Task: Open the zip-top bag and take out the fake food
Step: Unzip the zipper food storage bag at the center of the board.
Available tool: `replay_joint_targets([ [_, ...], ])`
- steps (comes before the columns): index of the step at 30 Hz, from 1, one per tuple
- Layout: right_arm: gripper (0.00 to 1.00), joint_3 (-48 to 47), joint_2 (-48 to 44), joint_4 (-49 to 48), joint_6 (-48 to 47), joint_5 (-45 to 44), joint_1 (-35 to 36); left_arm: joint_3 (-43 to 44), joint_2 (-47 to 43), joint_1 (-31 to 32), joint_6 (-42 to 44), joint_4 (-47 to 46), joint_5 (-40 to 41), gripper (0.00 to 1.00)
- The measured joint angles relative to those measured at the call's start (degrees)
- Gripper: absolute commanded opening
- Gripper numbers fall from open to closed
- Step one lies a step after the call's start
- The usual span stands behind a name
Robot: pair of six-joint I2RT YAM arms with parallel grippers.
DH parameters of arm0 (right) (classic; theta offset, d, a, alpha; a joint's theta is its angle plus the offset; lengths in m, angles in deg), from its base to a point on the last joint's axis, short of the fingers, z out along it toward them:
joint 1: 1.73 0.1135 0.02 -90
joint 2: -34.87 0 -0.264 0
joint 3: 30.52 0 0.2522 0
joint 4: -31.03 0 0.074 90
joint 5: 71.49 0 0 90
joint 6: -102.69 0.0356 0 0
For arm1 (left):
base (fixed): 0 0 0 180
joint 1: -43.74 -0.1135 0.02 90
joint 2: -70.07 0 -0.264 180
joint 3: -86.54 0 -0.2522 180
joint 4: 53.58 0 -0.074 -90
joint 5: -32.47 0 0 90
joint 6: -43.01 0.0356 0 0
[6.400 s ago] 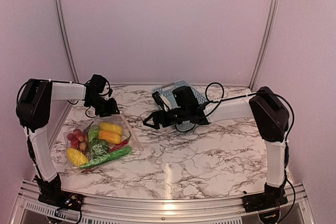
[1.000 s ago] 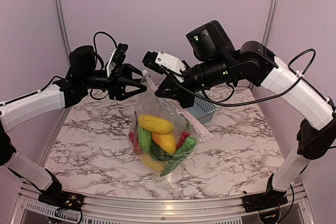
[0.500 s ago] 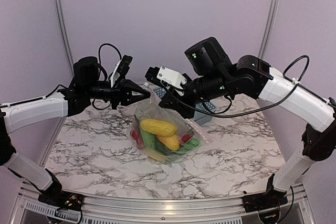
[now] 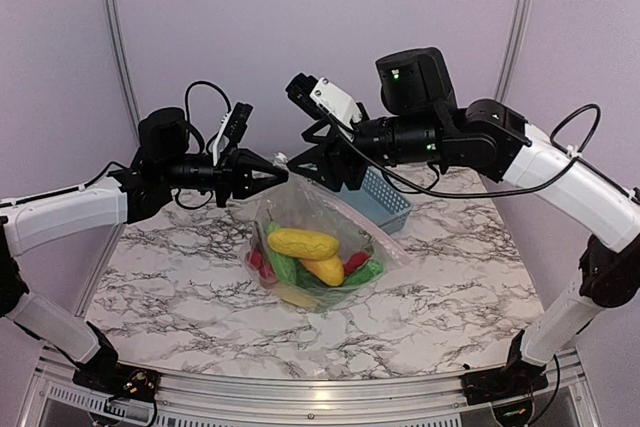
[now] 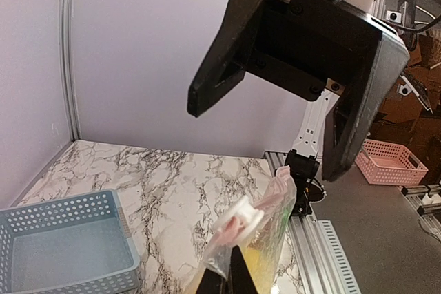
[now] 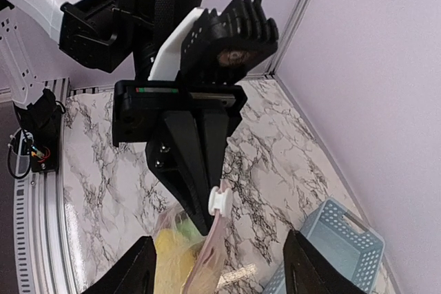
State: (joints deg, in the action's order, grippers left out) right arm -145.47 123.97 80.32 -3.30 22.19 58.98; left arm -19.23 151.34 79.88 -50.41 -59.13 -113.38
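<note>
The clear zip-top bag (image 4: 322, 232) hangs above the marble table with its top corner held up. My left gripper (image 4: 280, 175) is shut on that corner just below the white slider (image 5: 238, 217), its fingertips (image 5: 233, 266) pinching the plastic. Inside the bag lies the fake food: a yellow corn cob (image 4: 301, 243), a second yellow piece (image 4: 326, 270), green pieces (image 4: 284, 267) and a red piece (image 4: 355, 263). My right gripper (image 4: 306, 167) hovers open just right of the corner, with its fingers (image 6: 141, 266) spread on either side of the zip strip (image 6: 210, 249) without touching it.
A blue-grey lattice basket (image 4: 386, 199) stands on the table behind the bag, under the right arm. In the left wrist view the same basket (image 5: 62, 246) sits low on the left. Purple walls close off the back and sides.
The left gripper closed on the bag's top corner. The right gripper let go of the bag, opened, and drew back up and to the right. The bag was lifted off the table.
</note>
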Motion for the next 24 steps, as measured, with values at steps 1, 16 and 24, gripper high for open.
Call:
replay_joint_targets([
  [1, 0.54, -0.7, 0.4, -0.5, 0.0, -0.2, -0.3, 0.0, -0.2, 0.1, 0.2, 0.2, 0.4, 0.0],
  [16, 0.35, -4.8, 4.5, -2.9, 1.0, -1.5, -0.2, 0.6, -1.6, 1.4, 4.5, 5.4, 5.5, 0.0],
  [24, 0.31, -4.8, 5.1, -2.4, 1.1, -1.9, 1.0, 1.2, -1.6, 1.5, 5.0, 6.4, 6.1, 0.0],
])
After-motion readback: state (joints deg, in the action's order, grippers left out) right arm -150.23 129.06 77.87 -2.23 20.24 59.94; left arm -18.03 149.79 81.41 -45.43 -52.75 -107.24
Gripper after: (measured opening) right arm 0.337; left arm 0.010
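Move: The white zip slider that the right hand goes for lies about 4 cm to its left, 1 cm ahead and roughly level with it. It is some 2 cm to the right of the left hand and 1 to 2 cm above it. From the right hand, the yellow food in the bag hangs roughly 21 cm below and 2 cm back, in line sideways. The blue basket stands some 28 cm ahead, 11 cm to the right and 35 cm below. Keeping its pinch on the bag's zip corner, the left hand stays almost in place. The right hand brings its open fingers to either side of the white slider, first some 2 cm forward and up, then left, about 2.5 cm in all, easing back about 1 cm at the end. Its fingers close to roughly half their starting gap, still open. ##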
